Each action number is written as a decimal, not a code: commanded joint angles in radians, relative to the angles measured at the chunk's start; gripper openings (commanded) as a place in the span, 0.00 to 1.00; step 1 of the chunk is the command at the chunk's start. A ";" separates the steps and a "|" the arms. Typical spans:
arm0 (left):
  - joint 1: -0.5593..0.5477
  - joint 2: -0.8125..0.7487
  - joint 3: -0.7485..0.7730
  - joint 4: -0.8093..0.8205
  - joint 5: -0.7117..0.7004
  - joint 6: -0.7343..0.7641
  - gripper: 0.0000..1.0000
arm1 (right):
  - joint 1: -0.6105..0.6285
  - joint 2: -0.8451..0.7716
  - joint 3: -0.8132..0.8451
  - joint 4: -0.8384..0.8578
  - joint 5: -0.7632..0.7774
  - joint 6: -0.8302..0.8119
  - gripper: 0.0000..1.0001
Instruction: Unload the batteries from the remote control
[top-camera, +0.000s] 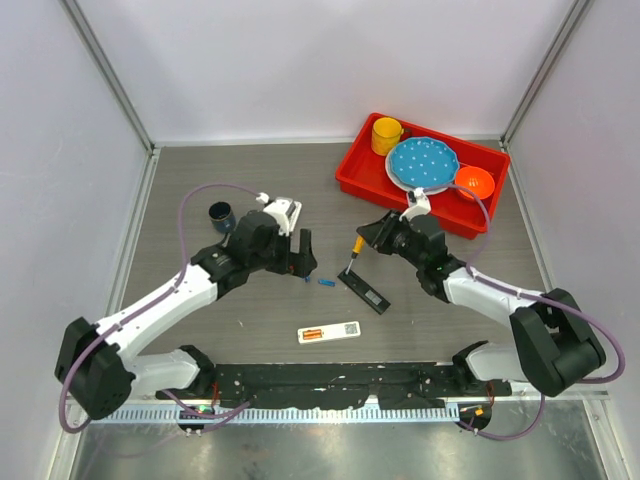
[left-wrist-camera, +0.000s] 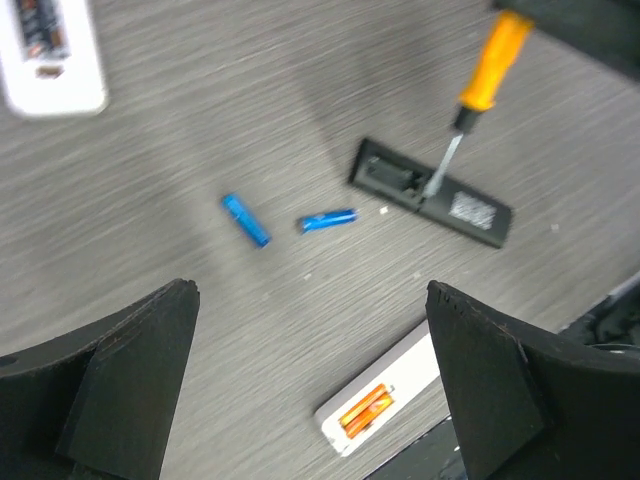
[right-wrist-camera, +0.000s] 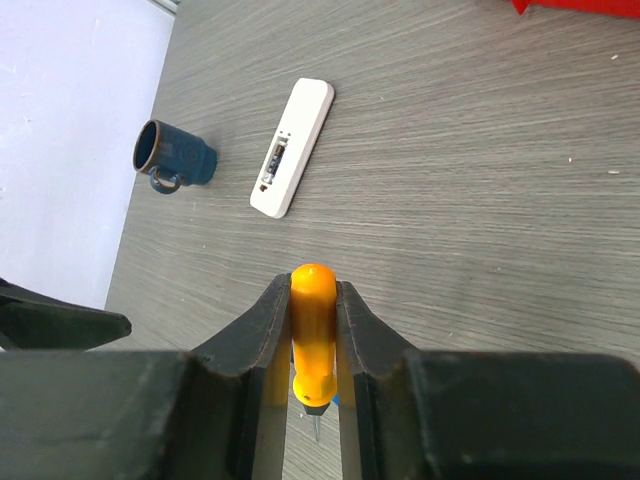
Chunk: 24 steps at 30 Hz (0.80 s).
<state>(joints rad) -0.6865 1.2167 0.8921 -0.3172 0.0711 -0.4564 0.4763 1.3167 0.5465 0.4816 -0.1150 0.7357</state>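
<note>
Two blue batteries (left-wrist-camera: 245, 220) (left-wrist-camera: 327, 220) lie loose on the table left of the black remote control (left-wrist-camera: 430, 192), whose open compartment faces up. My left gripper (left-wrist-camera: 310, 290) hovers open above them with nothing between its fingers. In the top view the blue batteries (top-camera: 326, 282) lie between the two arms. My right gripper (right-wrist-camera: 313, 285) is shut on the orange handle of a screwdriver (right-wrist-camera: 313, 330), and the metal tip (left-wrist-camera: 440, 170) rests in the black remote control (top-camera: 365, 292). A white remote control (top-camera: 329, 332) near the front edge has orange batteries (left-wrist-camera: 365, 412) in it.
A second white remote control (right-wrist-camera: 290, 148) lies near a dark blue mug (top-camera: 221, 214) at the back left. A red tray (top-camera: 350, 180) at the back right holds a yellow cup (top-camera: 386, 134), a blue plate (top-camera: 423, 163) and an orange bowl (top-camera: 474, 182).
</note>
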 joint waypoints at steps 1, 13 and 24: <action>-0.002 -0.098 -0.064 -0.115 -0.178 0.004 1.00 | 0.005 -0.060 0.009 0.003 0.017 -0.027 0.01; -0.002 -0.106 -0.130 -0.112 -0.166 -0.044 1.00 | 0.005 -0.112 0.007 -0.066 0.037 -0.036 0.01; -0.051 0.018 -0.110 -0.020 0.177 0.110 1.00 | 0.005 -0.111 0.010 -0.092 0.028 -0.056 0.01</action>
<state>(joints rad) -0.6949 1.2037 0.7456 -0.3992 0.0956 -0.4225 0.4763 1.2236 0.5449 0.3668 -0.0906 0.7036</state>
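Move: The white remote with orange batteries lies roughly 9 cm back and 6 cm to the right of the left hand, on the table some 15 cm below. At the same level, one loose blue battery is about 4 cm ahead and 1 cm right of that hand, the other 3 cm ahead and 6 cm right, and the black remote 1 cm ahead and 15 cm right. From the right hand, the orange-battery remote lies about 18 cm back, 10 cm left and 13 cm below. Towards the white remote with the orange batteries the left hand comes down about 7 cm and draws back some 4 cm, its fingers staying wide open and touching nothing. It first swings nearly 6 cm left, then bears back right by about half that, while the wrist tips roughly 10 degrees further downward. The right hand keeps hold of the screwdriver, easing back slightly. ##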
